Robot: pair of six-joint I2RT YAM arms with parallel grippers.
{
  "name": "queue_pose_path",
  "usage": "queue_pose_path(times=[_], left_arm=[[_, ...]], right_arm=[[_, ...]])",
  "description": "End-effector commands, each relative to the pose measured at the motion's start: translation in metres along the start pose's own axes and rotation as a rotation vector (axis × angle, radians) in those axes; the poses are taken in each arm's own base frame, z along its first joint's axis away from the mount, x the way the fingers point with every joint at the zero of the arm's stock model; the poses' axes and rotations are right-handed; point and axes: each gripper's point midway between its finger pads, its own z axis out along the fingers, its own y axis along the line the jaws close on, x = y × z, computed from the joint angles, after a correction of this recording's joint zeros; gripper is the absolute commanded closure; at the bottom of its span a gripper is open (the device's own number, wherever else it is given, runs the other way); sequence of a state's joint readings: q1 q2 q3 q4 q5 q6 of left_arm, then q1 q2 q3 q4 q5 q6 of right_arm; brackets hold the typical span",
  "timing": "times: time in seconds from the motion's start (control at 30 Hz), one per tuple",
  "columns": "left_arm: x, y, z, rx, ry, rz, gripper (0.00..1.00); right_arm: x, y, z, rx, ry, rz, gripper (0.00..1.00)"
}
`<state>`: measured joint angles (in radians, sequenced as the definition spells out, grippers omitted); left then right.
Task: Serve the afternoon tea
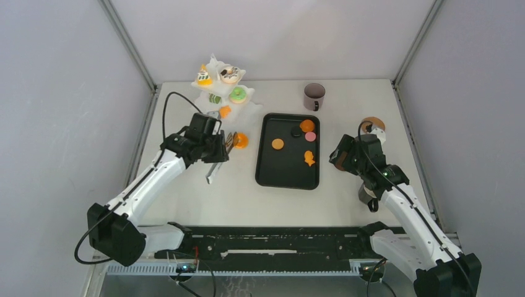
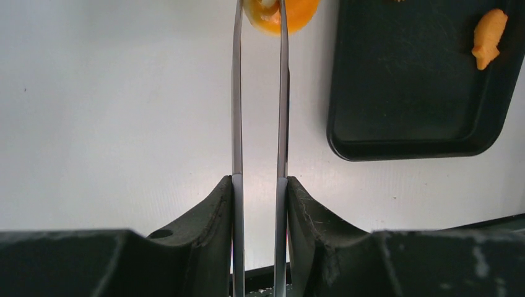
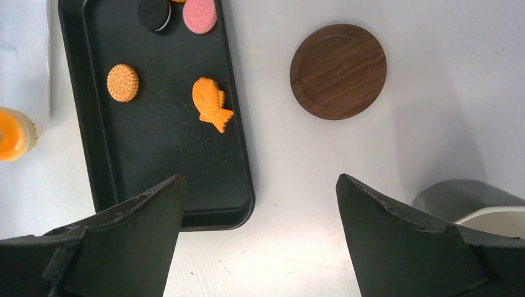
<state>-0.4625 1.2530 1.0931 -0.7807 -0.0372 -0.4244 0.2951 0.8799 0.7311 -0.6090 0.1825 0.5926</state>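
My left gripper [image 1: 216,146] [image 2: 260,185] is shut on a pair of metal tongs [image 2: 237,93]. The tongs' tips pinch an orange doughnut [image 1: 241,140] [image 2: 298,15] just above the table, left of the black tray [image 1: 266,176]. On the tray lie a round biscuit [image 3: 122,82], a fish-shaped cake [image 3: 210,102], a black cookie [image 3: 153,13], a pink cookie [image 3: 199,13] and an orange piece [image 1: 307,125]. Several pastries sit on the white stand [image 1: 210,65]. My right gripper [image 1: 339,158] [image 3: 260,185] hangs open and empty right of the tray. One dark mug [image 1: 314,96] stands behind the tray, another [image 3: 477,204] beside my right arm.
A round wooden coaster [image 3: 338,71] [image 1: 373,124] lies right of the tray, near the right gripper. The white stand is at the back left, just beyond the left gripper. Grey walls close the table on three sides.
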Motion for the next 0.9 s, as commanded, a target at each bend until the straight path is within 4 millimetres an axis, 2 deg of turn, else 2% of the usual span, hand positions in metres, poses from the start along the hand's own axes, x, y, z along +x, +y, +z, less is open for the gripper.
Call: queue_pose_path(times=[0.0, 0.3, 0.47, 0.67, 0.87], left_arm=[[-0.011, 0.007, -0.011, 0.037, -0.087, -0.105, 1.0], [-0.013, 0.055, -0.019, -0.032, -0.204, -0.355, 1.0], [-0.025, 0.077, -0.014, -0.03, -0.307, -0.479, 1.0], [-0.042, 0.085, 0.001, -0.004, -0.359, -0.57, 1.0], [-0.067, 0.089, 0.007, 0.015, -0.418, -0.584, 1.0]], right_arm=[[-0.007, 0.008, 0.003, -0.029, -0.03, 0.006, 0.02], [-0.007, 0.01, 0.005, -0.038, -0.027, 0.002, 0.02], [-0.007, 0.011, 0.005, -0.043, -0.024, 0.0, 0.02], [-0.008, 0.011, 0.003, -0.045, -0.034, -0.004, 0.02], [-0.008, 0.008, 0.002, -0.033, -0.037, -0.005, 0.03]])
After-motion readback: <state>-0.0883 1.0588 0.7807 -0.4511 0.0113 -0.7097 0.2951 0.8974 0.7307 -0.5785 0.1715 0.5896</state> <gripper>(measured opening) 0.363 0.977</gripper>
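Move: About 17 cm ahead of the left hand, 6 cm to its left and 14 cm below lies the left part of the stand's bottom tier. The orange cake, already pinched in the held tongs, is some 7 cm ahead, 7 cm right and 5 cm lower. The orange fish on the middle tier sits 18 cm straight ahead, 2 cm below; the tray is 9 cm ahead, 25 cm right, 15 cm below. For the right hand, that tier part is roughly 20 cm ahead, 49 cm left, 12 cm below. Swinging about 9 cm to its left almost level, the left hand carries the orange cake away from the tray and around to the front-left side of the stand, then eases some 4 cm forward towards the bottom tier. It turns roughly 30 degrees counter-clockwise on the way, bringing the tong tips to point more nearly straight ahead. The fingers keep their hold on the tongs. ##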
